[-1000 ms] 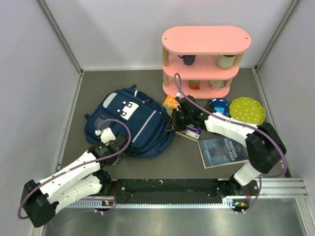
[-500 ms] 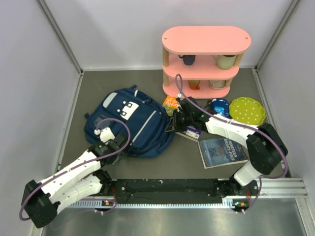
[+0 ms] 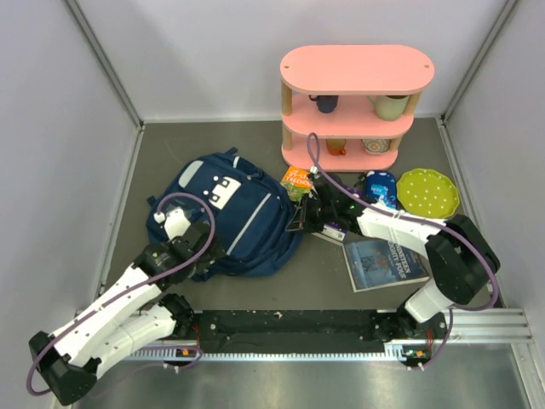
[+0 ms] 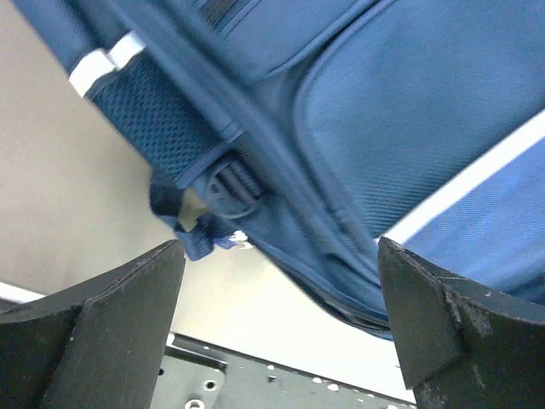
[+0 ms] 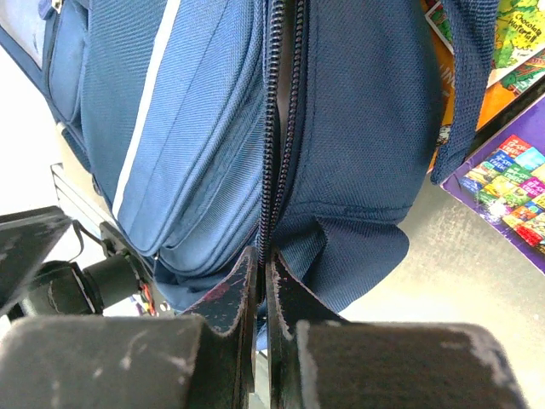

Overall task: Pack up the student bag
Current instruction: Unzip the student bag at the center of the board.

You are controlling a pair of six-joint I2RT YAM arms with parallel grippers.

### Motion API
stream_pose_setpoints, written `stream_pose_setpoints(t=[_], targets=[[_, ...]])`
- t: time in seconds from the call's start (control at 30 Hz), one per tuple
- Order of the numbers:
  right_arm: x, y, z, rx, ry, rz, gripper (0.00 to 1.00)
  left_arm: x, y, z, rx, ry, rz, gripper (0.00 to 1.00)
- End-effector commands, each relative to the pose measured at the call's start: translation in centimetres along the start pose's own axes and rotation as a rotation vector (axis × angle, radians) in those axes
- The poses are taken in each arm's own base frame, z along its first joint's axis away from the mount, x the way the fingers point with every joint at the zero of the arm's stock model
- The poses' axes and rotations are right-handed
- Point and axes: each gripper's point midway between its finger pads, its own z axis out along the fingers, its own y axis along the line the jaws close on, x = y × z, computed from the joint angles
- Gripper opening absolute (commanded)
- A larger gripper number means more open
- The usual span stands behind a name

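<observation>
The student bag [image 3: 243,213], navy with a thin white stripe and white patches, lies flat on the left half of the table. My left gripper [image 3: 194,245] hovers at its near left corner, open and empty. In the left wrist view the bag's side strap buckle [image 4: 232,183] lies beyond the gripper [image 4: 281,341]. My right gripper [image 3: 300,220] is at the bag's right edge. In the right wrist view this gripper [image 5: 264,264] is shut on the zipper [image 5: 277,128], whose dark teeth run straight in between the fingers.
A pink shelf [image 3: 358,102] with cups stands at the back right. In front of it lie an orange book [image 3: 297,181], a purple book [image 3: 334,228], a blue-grey book [image 3: 385,262], a small blue case [image 3: 377,183] and a green plate [image 3: 427,192]. Walls close in on both sides.
My left gripper has opened, let go of the bag's near edge and pulled back to the left. The right gripper stays shut and has shifted slightly nearer along the bag's edge.
</observation>
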Motion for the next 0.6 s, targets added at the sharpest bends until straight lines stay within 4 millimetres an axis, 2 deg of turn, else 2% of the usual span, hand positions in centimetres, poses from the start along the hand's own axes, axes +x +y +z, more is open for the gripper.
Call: stream_pose_setpoints(t=[0.0, 0.1, 0.17, 0.2, 0.27, 0.3, 0.4, 0.47, 0.5, 0.57], targets=[[-2.2, 1.6, -0.9, -0.071, -0.105, -0.004, 0.0, -4.3, -2.6, -3.2, 0.125, -0.108, -0.005, 0.98], [-1.2, 1.6, -0.7, -0.084, -0.089, 0.002, 0.0, -5.4, -3.6, -4.4, 0.179, -0.13, 0.039, 0.98], [-0.3, 2.2, -0.3, -0.121, -0.079, 0.004, 0.05, -5.8, -4.5, -4.8, 0.223, -0.139, 0.091, 0.98], [-0.1, 2.7, -0.2, -0.146, -0.082, 0.002, 0.09, -5.8, -5.8, -5.0, 0.281, -0.135, 0.104, 0.98], [1.2, 3.3, 0.3, -0.159, -0.057, 0.005, 0.12, -5.6, -7.0, -5.0, 0.328, -0.128, 0.166, 0.98], [1.4, 3.8, 0.4, -0.172, -0.056, -0.004, 0.17, -5.2, -8.3, -4.9, 0.377, -0.113, 0.187, 0.98], [2.2, 4.5, 0.6, -0.206, -0.021, -0.033, 0.36, -4.5, -10.1, -4.2, 0.428, -0.087, 0.287, 0.98], [1.9, 4.2, 0.0, -0.184, -0.037, -0.059, 0.45, -4.1, -10.6, -4.0, 0.436, -0.066, 0.334, 0.98], [1.2, 4.5, -1.0, -0.185, -0.075, -0.075, 0.6, -4.2, -11.0, -4.0, 0.436, -0.055, 0.348, 0.99], [0.6, 3.1, -1.9, -0.116, -0.118, -0.086, 0.69, -3.8, -11.9, -4.2, 0.476, -0.035, 0.375, 0.99]])
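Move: The right fingers are shut on the zipper pull at the bag's right side; the bag's white stripe lies about 12 cm left and 1 cm ahead of them, the orange book some 12 cm ahead and 1 cm right, the purple book 5 cm ahead and 10 cm right, both books about 7 cm lower. From the open left hand, that zipper pull is roughly 9 cm ahead and 23 cm right, and the stripe 10 cm ahead and 11 cm right. The right fingers release the zipper, drawing back-left; the open left rises, swinging about 6 cm right towards them. ##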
